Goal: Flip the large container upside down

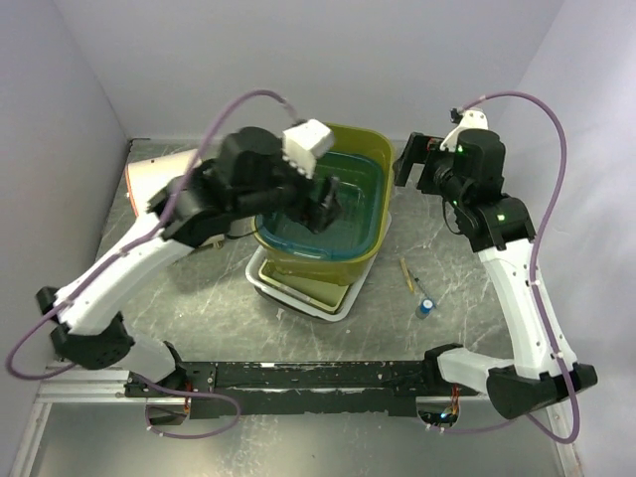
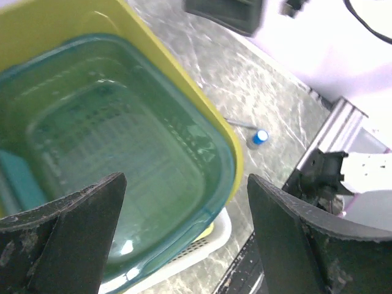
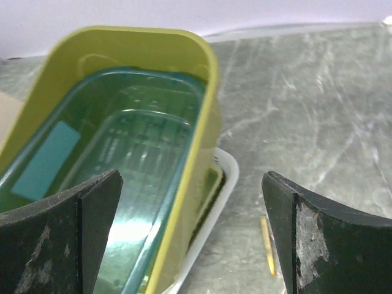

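The large yellow container point(image 1: 373, 139) stands upright in a white basket point(image 1: 298, 296) at the table's middle. A clear teal container point(image 1: 353, 214) is nested inside it. My left gripper point(image 1: 326, 204) is open and empty, hovering above the teal container's inside. In the left wrist view its fingers straddle the teal container point(image 2: 122, 141), the yellow rim point(image 2: 184, 79) and the basket point(image 2: 208, 242). My right gripper point(image 1: 405, 164) is open and empty, just beyond the yellow container's far right corner. In the right wrist view the yellow container point(image 3: 135, 46) and the basket point(image 3: 220, 184) lie below and to the left.
A yellow pencil point(image 1: 405, 271) and a small blue-capped item point(image 1: 424, 307) lie on the table right of the stack. An orange-and-white object point(image 1: 154, 179) sits at the back left. A black rail point(image 1: 318, 376) runs along the near edge. Walls close off the back and both sides.
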{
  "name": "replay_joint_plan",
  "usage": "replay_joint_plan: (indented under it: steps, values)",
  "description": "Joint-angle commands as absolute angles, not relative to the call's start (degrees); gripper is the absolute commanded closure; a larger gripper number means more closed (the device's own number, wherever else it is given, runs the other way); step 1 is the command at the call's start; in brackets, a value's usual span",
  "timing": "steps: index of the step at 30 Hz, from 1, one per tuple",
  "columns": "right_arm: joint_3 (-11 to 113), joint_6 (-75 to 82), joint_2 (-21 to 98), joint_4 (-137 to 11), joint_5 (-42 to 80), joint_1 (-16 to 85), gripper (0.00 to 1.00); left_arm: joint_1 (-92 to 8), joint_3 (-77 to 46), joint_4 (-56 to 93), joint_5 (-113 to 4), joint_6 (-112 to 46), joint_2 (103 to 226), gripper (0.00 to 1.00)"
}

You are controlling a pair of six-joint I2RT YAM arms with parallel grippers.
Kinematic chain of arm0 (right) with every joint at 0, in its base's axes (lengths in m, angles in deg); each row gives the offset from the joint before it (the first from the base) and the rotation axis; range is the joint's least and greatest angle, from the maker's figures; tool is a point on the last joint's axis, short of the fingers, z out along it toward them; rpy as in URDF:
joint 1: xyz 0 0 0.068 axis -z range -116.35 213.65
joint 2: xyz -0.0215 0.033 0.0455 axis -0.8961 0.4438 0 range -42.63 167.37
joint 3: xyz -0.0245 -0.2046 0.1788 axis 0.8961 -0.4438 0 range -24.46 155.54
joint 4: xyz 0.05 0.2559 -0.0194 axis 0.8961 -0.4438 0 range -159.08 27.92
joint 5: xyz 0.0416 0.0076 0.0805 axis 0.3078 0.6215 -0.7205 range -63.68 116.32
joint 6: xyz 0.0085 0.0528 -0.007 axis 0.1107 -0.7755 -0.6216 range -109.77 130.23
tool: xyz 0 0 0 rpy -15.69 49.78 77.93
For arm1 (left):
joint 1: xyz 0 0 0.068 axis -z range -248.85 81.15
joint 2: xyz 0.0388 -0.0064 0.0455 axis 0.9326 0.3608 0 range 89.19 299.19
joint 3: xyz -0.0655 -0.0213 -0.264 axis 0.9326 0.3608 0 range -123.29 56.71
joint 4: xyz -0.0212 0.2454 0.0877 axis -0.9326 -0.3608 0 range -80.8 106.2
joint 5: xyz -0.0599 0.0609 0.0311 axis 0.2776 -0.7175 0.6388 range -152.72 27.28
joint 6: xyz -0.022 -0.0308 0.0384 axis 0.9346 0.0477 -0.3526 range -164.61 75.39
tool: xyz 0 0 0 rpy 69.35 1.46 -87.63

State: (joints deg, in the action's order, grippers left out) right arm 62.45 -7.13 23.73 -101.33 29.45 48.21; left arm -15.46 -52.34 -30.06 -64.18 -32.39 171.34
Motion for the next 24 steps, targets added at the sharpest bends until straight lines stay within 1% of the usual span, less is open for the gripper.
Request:
replay_joint_plan:
  steps: [1, 4, 10, 16, 19, 22, 24]
  values:
    - [62.74, -9.52, 26.87, -106.91, 41.27, 48.46, 0.0, -11.99, -56.29, -35.33, -62.56, -31.61, 179.17, 0.08]
    - [63.29, -10.74, 27.63, -108.28, 44.35, 48.47, 0.0, -11.9, -55.92, -34.32, -58.91, -30.44, 182.18, 0.07]
    - [62.62, -10.83, 26.08, -106.45, 46.78, 48.63, 0.0, -11.89, -54.96, -30.74, -54.68, -26.75, 187.85, 0.08]
    - [62.45, -9.29, 25.74, -107.44, 49.84, 48.61, 0.0, -11.75, -52.39, -26.85, -49.93, -23.45, 190.6, 0.12]
    - [61.76, -9.32, 25.27, -107.35, 49.9, 48.62, 0.0, -11.22, -51.43, -26.34, -50.43, -22.77, 191.4, 0.17]
    - [61.25, -9.77, 25.11, -107.15, 49.17, 48.61, 0.0, -11.1, -52.0, -27.86, -53.94, -22.96, 192.82, 0.29]
    - [60.98, -9.72, 25.04, -106.96, 48.77, 48.59, 0.0, -10.89, -52.43, -28.66, -55.55, -23.19, 193.54, 0.33]
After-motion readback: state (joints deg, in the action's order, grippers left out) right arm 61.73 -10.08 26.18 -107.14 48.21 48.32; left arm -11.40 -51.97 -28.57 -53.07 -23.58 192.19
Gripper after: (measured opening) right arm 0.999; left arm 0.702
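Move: The left hand hovers over the near part of the large container. The container's right rim, by the near right corner, lies about 13 cm to its right, roughly level fore-and-aft and 16 cm below. The teal tub's middle is some 10 cm ahead, 2 cm right and 22 cm below. On the table the blue bottle lies 29 cm right and 8 cm back, the yellow pen 24 cm right and 2 cm ahead. From the right hand that rim stretch is about 12 cm back, 10 cm left and 14 cm below. Down some 15 cm and about 11 cm to the right, the left hand descends on the large container's right rim near the near right corner, tipping about 20 degrees steeper and starting to close its wide-open fingers around the rim; a touch can't be made out. The right hand, open and empty, backs off about 5 cm rightward from the container, sinking slightly and turning clockwise. ##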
